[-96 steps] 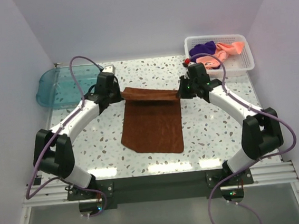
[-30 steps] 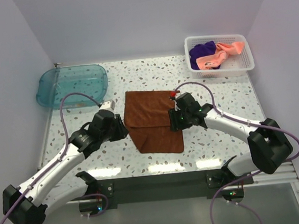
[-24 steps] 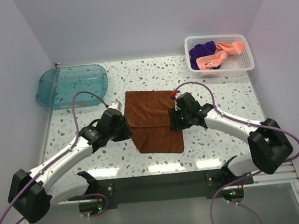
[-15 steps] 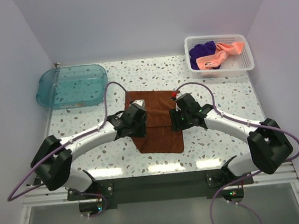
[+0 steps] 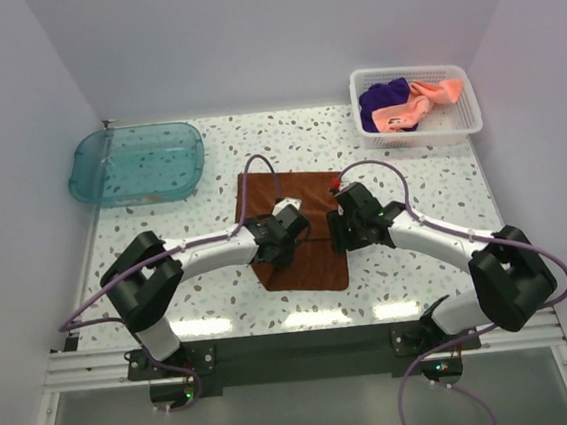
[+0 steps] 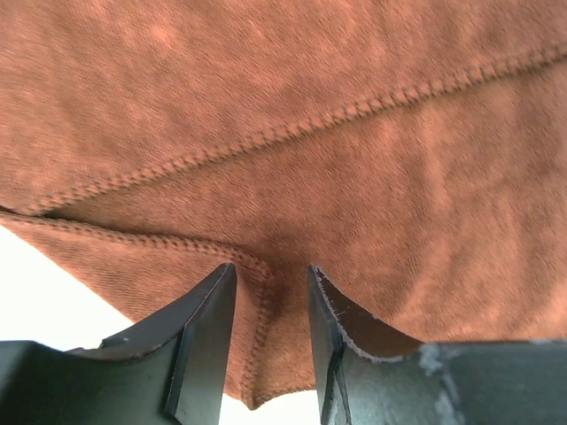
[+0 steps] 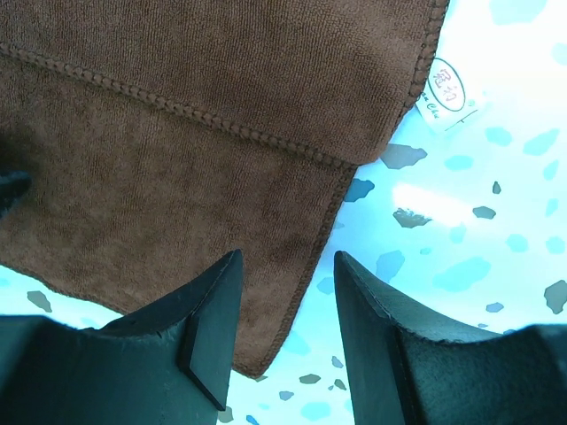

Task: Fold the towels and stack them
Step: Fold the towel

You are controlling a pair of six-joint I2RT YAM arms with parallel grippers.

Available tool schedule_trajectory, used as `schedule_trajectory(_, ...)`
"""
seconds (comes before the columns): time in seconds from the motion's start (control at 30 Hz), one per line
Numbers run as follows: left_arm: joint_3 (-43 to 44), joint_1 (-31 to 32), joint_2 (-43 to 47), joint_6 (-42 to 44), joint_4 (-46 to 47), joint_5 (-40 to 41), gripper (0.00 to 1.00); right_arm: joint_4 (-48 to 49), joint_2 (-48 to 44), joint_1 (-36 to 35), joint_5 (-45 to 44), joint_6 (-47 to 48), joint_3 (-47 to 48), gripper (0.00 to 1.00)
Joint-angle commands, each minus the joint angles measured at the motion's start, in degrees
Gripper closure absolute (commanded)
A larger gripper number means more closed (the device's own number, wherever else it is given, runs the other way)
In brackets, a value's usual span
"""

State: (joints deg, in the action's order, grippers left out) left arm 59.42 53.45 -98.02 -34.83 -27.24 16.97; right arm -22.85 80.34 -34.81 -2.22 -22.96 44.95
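Observation:
The rust brown towel (image 5: 304, 266) lies in the middle of the table, its far part folded over onto the rest. My left gripper (image 5: 288, 240) is low over the towel's middle. In the left wrist view it (image 6: 271, 270) stands open, and a stitched hem of the brown towel (image 6: 292, 106) runs between the jaws. My right gripper (image 5: 344, 230) is at the towel's right edge, open. Its jaws (image 7: 288, 257) straddle the hem of the brown towel (image 7: 177, 177) near a corner, gripping nothing. The salmon pink towel (image 5: 425, 98) and the purple towel (image 5: 384, 92) lie crumpled in the basket.
The white mesh basket (image 5: 468, 120) stands at the far right corner. A teal translucent tray (image 5: 138, 162) sits at the far left. White walls close in on both sides and the back. A small white label (image 7: 443, 93) sticks out from the towel's edge.
The far edge, held up by both grippers earlier, now lies folded over the towel. In the last second my left arm swung right from the towel's left edge onto its middle. The right arm stayed.

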Motion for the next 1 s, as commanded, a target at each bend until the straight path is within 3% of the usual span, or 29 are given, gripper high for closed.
schedule_trajectory(0.0,2.72,0.51,-0.51,0.99,-1.41,5.79,0.58,0.79,-2.55,0.27,-1.65,-0.86,-0.48,0.5)
schedule_trajectory(0.27,1.75,0.69,-0.16,0.38,-2.02,7.37,0.77,1.14,-3.25,0.27,-1.74,-0.86,-1.09,0.5)
schedule_trajectory(0.57,0.44,0.95,0.37,-0.33,-0.97,5.62,0.73,1.14,-3.52,0.27,-1.82,-0.86,-1.18,0.5)
schedule_trajectory(0.67,0.17,0.95,0.11,-0.5,-1.06,5.53,0.79,1.23,-3.78,0.27,-1.82,-0.94,-1.35,0.5)
schedule_trajectory(0.8,-0.53,0.95,0.81,-1.29,-1.67,6.4,0.99,1.14,-3.96,0.27,-2.0,-0.94,-1.44,0.5)
schedule_trajectory(0.97,-2.19,0.95,4.23,-4.44,-6.84,9.83,1.0,1.32,-4.31,0.27,-1.82,-1.03,-1.44,0.5)
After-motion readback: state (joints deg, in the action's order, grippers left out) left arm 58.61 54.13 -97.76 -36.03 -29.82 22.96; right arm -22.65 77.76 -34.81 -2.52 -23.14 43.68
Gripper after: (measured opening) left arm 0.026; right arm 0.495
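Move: The brown towel's turned-over near-left corner lies practically between the left hand's open fingertips, about 1 cm to its left and 1 cm below. The hem of the doubled upper layer crosses some 5 cm ahead, straight in front; the towel's near-right corner is about 13 cm to the right and 6 cm back. From the right hand, the turned-over corner is roughly 12 cm to the left, 1 cm back and 3 cm down. Forward and left by about 1 cm, staying low over the towel, the left hand half closes its fingers around the turned-over near-left corner, then pauses with little change in the gap. It then shuts them fully, pinching the folded edge, and eases another 1 cm left and slightly back. ##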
